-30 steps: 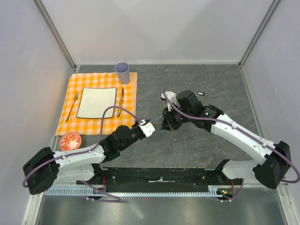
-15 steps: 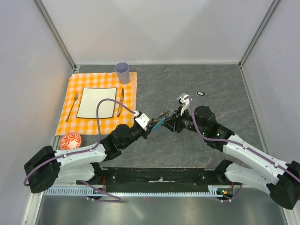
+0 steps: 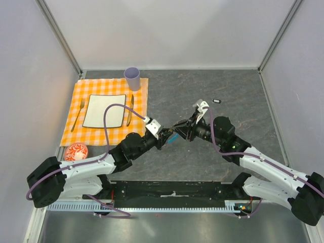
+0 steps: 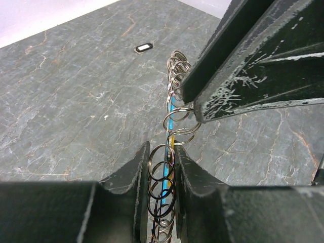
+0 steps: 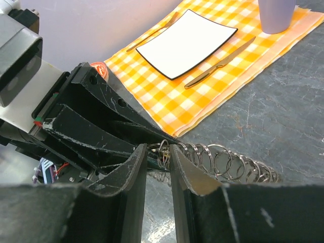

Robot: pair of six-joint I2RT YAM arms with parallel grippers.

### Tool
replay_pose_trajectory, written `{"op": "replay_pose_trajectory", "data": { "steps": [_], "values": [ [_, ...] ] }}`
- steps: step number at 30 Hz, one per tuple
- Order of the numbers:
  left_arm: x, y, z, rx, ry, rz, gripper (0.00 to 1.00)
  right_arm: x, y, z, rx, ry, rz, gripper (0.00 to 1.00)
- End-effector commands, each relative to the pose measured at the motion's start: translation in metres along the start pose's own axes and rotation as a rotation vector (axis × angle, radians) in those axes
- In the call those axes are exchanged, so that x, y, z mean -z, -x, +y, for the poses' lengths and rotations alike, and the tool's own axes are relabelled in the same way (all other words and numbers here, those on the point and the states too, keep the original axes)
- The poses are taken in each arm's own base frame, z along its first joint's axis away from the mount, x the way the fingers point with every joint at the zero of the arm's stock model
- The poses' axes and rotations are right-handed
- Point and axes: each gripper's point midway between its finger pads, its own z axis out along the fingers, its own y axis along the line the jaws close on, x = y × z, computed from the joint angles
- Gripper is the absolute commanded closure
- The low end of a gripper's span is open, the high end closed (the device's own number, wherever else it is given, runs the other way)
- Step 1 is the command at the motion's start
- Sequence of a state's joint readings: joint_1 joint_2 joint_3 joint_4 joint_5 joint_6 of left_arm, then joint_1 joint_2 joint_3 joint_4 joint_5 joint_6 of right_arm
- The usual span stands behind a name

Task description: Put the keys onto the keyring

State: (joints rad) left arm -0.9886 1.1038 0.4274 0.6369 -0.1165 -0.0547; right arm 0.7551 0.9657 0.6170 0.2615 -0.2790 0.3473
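The keyring point(image 4: 174, 86) is a chain of thin metal rings with a blue strip running through it. My left gripper point(image 4: 162, 147) is shut on its near end and holds it above the table. A small yellow key point(image 4: 172, 140) hangs on the chain just past the left fingertips. My right gripper point(image 5: 158, 149) faces the left gripper, its jaws a narrow gap apart astride one ring of the keyring point(image 5: 228, 159). From above, the left gripper point(image 3: 168, 136) and the right gripper point(image 3: 178, 130) meet at mid-table. A black key with a white centre point(image 3: 216, 100) lies on the table beyond them.
An orange checked placemat point(image 3: 139, 96) lies at the far left with a white square plate point(image 3: 104, 110), a fork point(image 3: 77, 115), a knife point(image 3: 130, 110) and a lilac cup point(image 3: 132, 78). A small red bowl point(image 3: 76, 152) sits near the left arm. Walls close in the sides and back.
My right arm has dropped its wrist and turned level, so its fingers now point left at the chain. The left gripper has crept slightly forward, still holding the keyring.
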Motion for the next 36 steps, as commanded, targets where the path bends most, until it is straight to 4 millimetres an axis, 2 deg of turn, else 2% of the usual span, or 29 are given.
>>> {"op": "replay_pose_trajectory", "data": {
  "steps": [1, 18, 24, 25, 27, 33, 36],
  "values": [
    [-0.007, 0.048, -0.009, 0.065, -0.027, -0.137, 0.98, -0.006, 0.010, 0.002, 0.032, 0.015, -0.043, 0.69],
    [-0.005, 0.054, -0.003, 0.081, 0.006, -0.153, 0.98, -0.005, -0.011, -0.002, 0.012, 0.009, 0.024, 0.77],
    [-0.004, 0.053, -0.001, 0.083, 0.015, -0.152, 0.98, -0.001, -0.009, -0.003, 0.021, -0.001, 0.022, 0.89],
    [-0.004, 0.054, -0.001, 0.083, 0.017, -0.154, 0.98, -0.001, -0.011, -0.003, 0.019, -0.002, 0.029, 0.98],
    [-0.003, 0.054, 0.000, 0.074, 0.017, -0.152, 0.98, 0.000, -0.010, -0.003, 0.023, -0.005, 0.041, 1.00],
    [0.000, 0.044, 0.009, -0.078, 0.044, -0.123, 0.98, 0.004, 0.001, 0.000, 0.029, -0.039, 0.125, 1.00],
    [0.004, 0.042, 0.019, -0.180, 0.078, -0.113, 0.98, 0.007, 0.000, 0.002, 0.006, -0.054, 0.216, 1.00]
  ]
}}
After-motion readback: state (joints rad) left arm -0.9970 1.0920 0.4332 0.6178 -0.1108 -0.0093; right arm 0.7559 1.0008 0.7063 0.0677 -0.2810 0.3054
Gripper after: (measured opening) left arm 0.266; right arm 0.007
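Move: The next turn of the wire coil to be gripped lies about 1 cm below the right hand, practically between its fingertips. The blue strip inside the coil is some 2 cm farther out than this hand and 3 cm below it; the coil's far bend is about 6 cm ahead and 2 cm below. From the left hand, which holds the coil's near end, that same turn is roughly 2 cm forward, 3 cm to the right and about level. The coil stays pinched in the left fingers, which hold nearly still, while the right hand sinks about 1.5 cm beside their tips onto the next turn of wire. The right fingers, part open, close first slowly, then quickly until shut, pinching the thin wire between their tips; the wrist tilts some 8 degrees at the end, left side down. ##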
